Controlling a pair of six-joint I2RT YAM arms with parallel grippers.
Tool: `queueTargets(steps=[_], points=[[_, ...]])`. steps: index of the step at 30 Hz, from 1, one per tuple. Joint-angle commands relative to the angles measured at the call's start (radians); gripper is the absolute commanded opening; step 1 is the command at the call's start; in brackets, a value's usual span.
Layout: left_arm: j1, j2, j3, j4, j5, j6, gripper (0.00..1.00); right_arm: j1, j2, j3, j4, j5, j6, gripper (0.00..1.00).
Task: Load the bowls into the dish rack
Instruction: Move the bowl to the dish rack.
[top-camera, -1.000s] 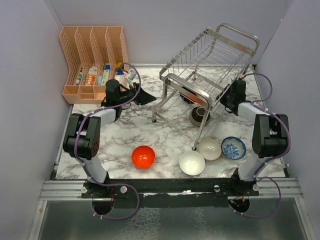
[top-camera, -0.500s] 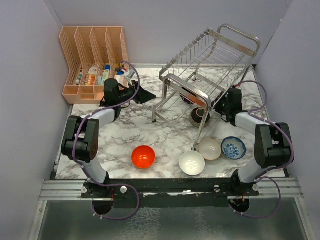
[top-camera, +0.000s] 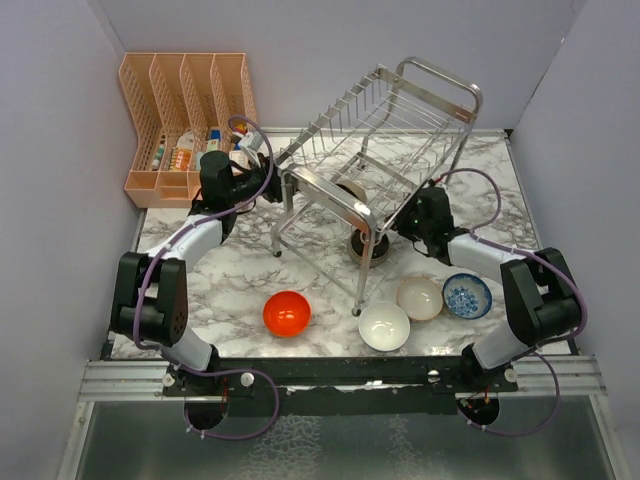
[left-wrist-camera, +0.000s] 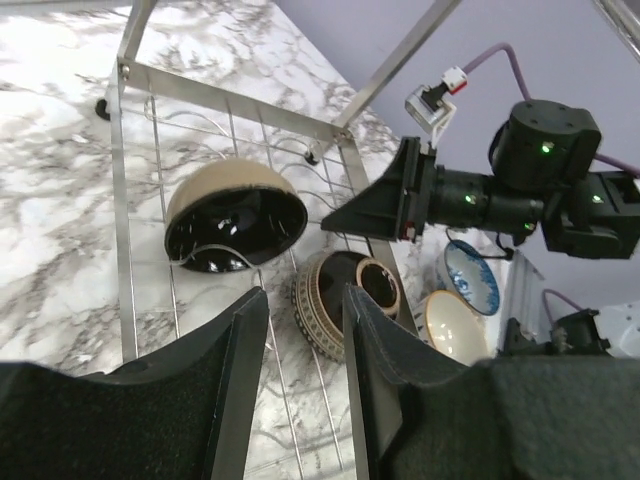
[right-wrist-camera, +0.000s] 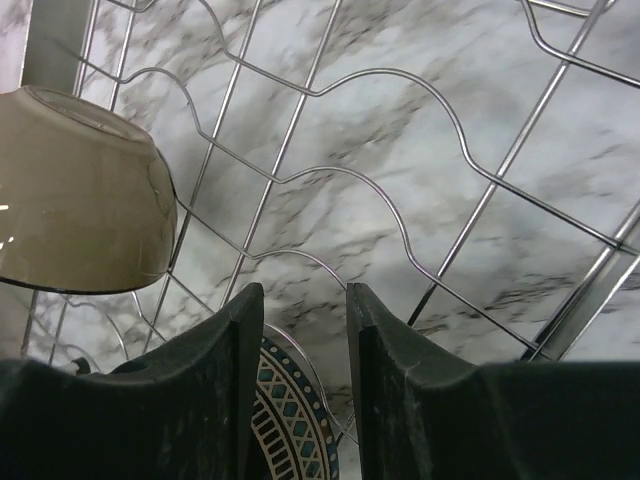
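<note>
The steel dish rack (top-camera: 400, 110) stands on its legs on the marble. My left gripper (top-camera: 268, 180) is partly open at its left end and my right gripper (top-camera: 400, 222) pushes against its right side. In both wrist views the fingers stand slightly apart, and they hold no bar. A tan bowl, black inside (left-wrist-camera: 235, 215), lies on the lower wire shelf. A patterned dark bowl (top-camera: 362, 243) sits on the lower wire shelf too. On the table in front are the red-orange bowl (top-camera: 287, 313), the white bowl (top-camera: 384, 326), the beige-pink bowl (top-camera: 420, 298) and the blue-patterned bowl (top-camera: 467, 296).
A peach slotted organiser (top-camera: 185, 110) holding small items stands at the back left, just behind my left arm. Purple walls close in the left, back and right sides. The rack's legs (top-camera: 358, 308) reach down close to the white bowl.
The rack has swung left and toward the front, only the right gripper travelling with it. The patterned dark bowl in it has shifted left too. The front bowls stay put.
</note>
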Motion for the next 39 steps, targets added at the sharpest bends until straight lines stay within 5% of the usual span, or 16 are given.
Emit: queueTargets(steps=[1, 13, 19, 26, 39], points=[[0.000, -0.091, 0.060, -0.186, -0.141, 0.117, 0.40, 0.144, 0.061, -0.011, -0.107, -0.170, 0.125, 0.38], [0.000, -0.095, 0.050, -0.200, -0.164, 0.123, 0.41, 0.167, -0.171, 0.040, -0.229, 0.094, -0.177, 0.44], [0.000, -0.077, 0.036, -0.169, -0.154, 0.106, 0.41, 0.168, -0.280, 0.003, -0.194, -0.010, -0.370, 0.46], [0.000, -0.065, 0.027, -0.137, -0.146, 0.084, 0.45, 0.169, -0.342, -0.022, -0.133, -0.184, -0.514, 0.77], [0.000, -0.059, 0.025, -0.166, -0.185, 0.104, 0.68, 0.204, -0.239, 0.013, -0.087, -0.292, -0.563, 0.80]])
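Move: The patterned black bowl, standing on edge in the rack's lower tier, lies about 6 cm back and 8 cm left of the right hand and a touch below it. In the same tier the beige bowl is some 7 cm ahead and 12 cm left; the cream bowl on the table is roughly 20 cm back, 6 cm right and 5 cm lower. From the left hand the black bowl lies about 19 cm right, 6 cm back and 18 cm down. Still against the rack's right side, the right hand pushes it about 5 cm farther left and slightly back, then comes free, eases a little back to the right and rises some 7 cm while drawing back; turning about 40 degrees counter-clockwise with the fingers tipping up, it swings left again and sinks slightly above the black bowl as the fingers open wide. The left hand, high at the rack's left end, moves only a couple of centimetres left and forward, rises briefly and settles partly back, then spreads its fingers farther. ##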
